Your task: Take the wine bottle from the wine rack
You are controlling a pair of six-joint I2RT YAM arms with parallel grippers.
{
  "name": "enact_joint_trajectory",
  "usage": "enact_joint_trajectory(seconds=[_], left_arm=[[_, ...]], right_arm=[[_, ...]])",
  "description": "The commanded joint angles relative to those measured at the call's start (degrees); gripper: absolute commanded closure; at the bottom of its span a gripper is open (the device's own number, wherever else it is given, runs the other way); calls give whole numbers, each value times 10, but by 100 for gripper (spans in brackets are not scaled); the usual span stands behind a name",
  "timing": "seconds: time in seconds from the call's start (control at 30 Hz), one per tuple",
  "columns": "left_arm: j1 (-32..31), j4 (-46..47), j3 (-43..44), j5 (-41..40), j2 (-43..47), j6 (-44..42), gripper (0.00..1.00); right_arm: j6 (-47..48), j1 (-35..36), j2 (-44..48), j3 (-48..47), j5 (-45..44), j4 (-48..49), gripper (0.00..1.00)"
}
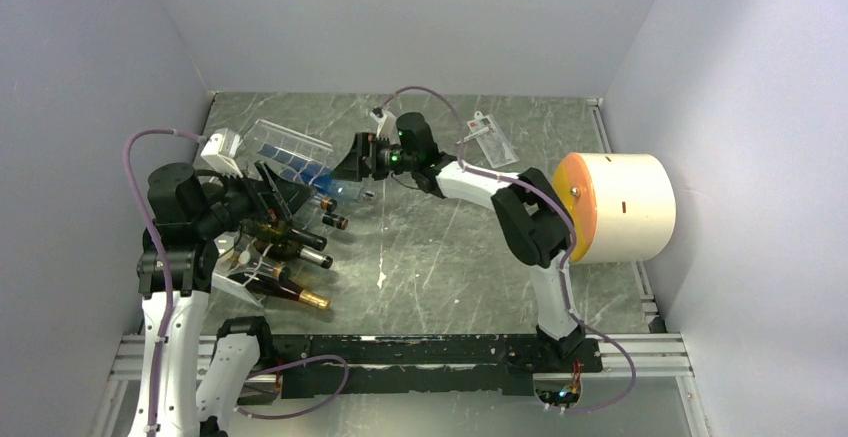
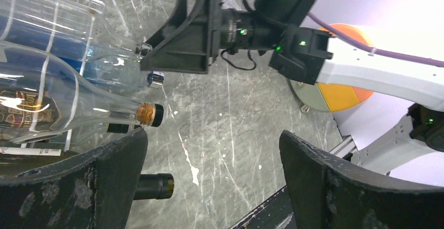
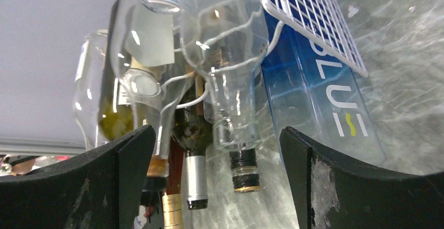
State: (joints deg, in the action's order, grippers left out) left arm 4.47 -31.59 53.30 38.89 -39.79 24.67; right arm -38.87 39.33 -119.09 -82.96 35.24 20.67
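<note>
The white wire wine rack (image 1: pixel 285 147) stands at the table's left, with several bottles lying in it, necks pointing right. In the right wrist view its grid (image 3: pixel 314 14) lies over a blue-tinted bottle (image 3: pixel 324 103). A clear wine bottle neck (image 3: pixel 235 129), a silver-capped dark neck (image 3: pixel 196 179) and a black-capped neck (image 3: pixel 244 171) show between my right gripper's (image 3: pixel 217 134) open fingers, untouched. From the left wrist, the right gripper (image 2: pixel 183 35) sits at a clear bottle's mouth (image 2: pixel 141 48). My left gripper (image 2: pixel 213 140) hangs open and empty over the bottle necks (image 1: pixel 290 195).
A cream cylinder with an orange face (image 1: pixel 620 207) lies on its side at the right wall. A small clear tag (image 1: pixel 490 137) lies behind the right arm. Grey walls close in the left, back and right. A black rail (image 1: pixel 430 352) runs along the near edge.
</note>
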Motion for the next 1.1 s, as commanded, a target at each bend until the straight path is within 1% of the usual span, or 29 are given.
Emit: enact_joint_trajectory(seconds=[0.0,0.13,0.47,0.5,0.53,0.6,0.87,1.07], left_arm=[[7,-7,9,18,8,-5,1],[7,-10,10,18,8,-7,1],[7,-10,17,29,12,0,1],[7,-11,19,29,11,0,1],[8,-12,21,29,12,-1,1],[7,-14,23,30,12,-1,1],[7,-27,34,29,14,-6,1],[7,-34,34,19,17,-8,1]], right_arm=[[-17,12,-50,-40,49,15,8],[-31,20,-75,-61,62,26,14],[-56,24,-115,-102,58,25,19],[-61,25,-118,-106,59,29,20],[-67,25,-123,-110,61,34,24],[-76,25,-130,-118,64,43,26],[-83,25,-161,-161,81,41,27],[-43,23,-175,-194,84,-6,28]])
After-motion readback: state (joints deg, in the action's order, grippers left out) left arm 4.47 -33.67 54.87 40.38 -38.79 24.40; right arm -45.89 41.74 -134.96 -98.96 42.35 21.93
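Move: The clear bottle lies on the rack with its neck towards the right hand, its middle some 17 cm to that hand's left, about 1 cm ahead and 3 cm below. A blue bottle lies lower, about 12 cm left and 4 cm ahead of the right hand; the corked bottle is roughly 22 cm left and 5 cm back. From the left hand, the clear bottle is about 9 cm ahead, 8 cm left and 16 cm below. No firm touch on the clear bottle can be made out as the right hand brings its fingers around the neck: it goes about 5 cm left along the bottle, first dipping some 4 cm and edging back, then easing forward again and ending roughly 3 cm lower. The wrist turns about 10 degrees, partly counter-clockwise, while the fingers close by about a quarter, staying wide. ##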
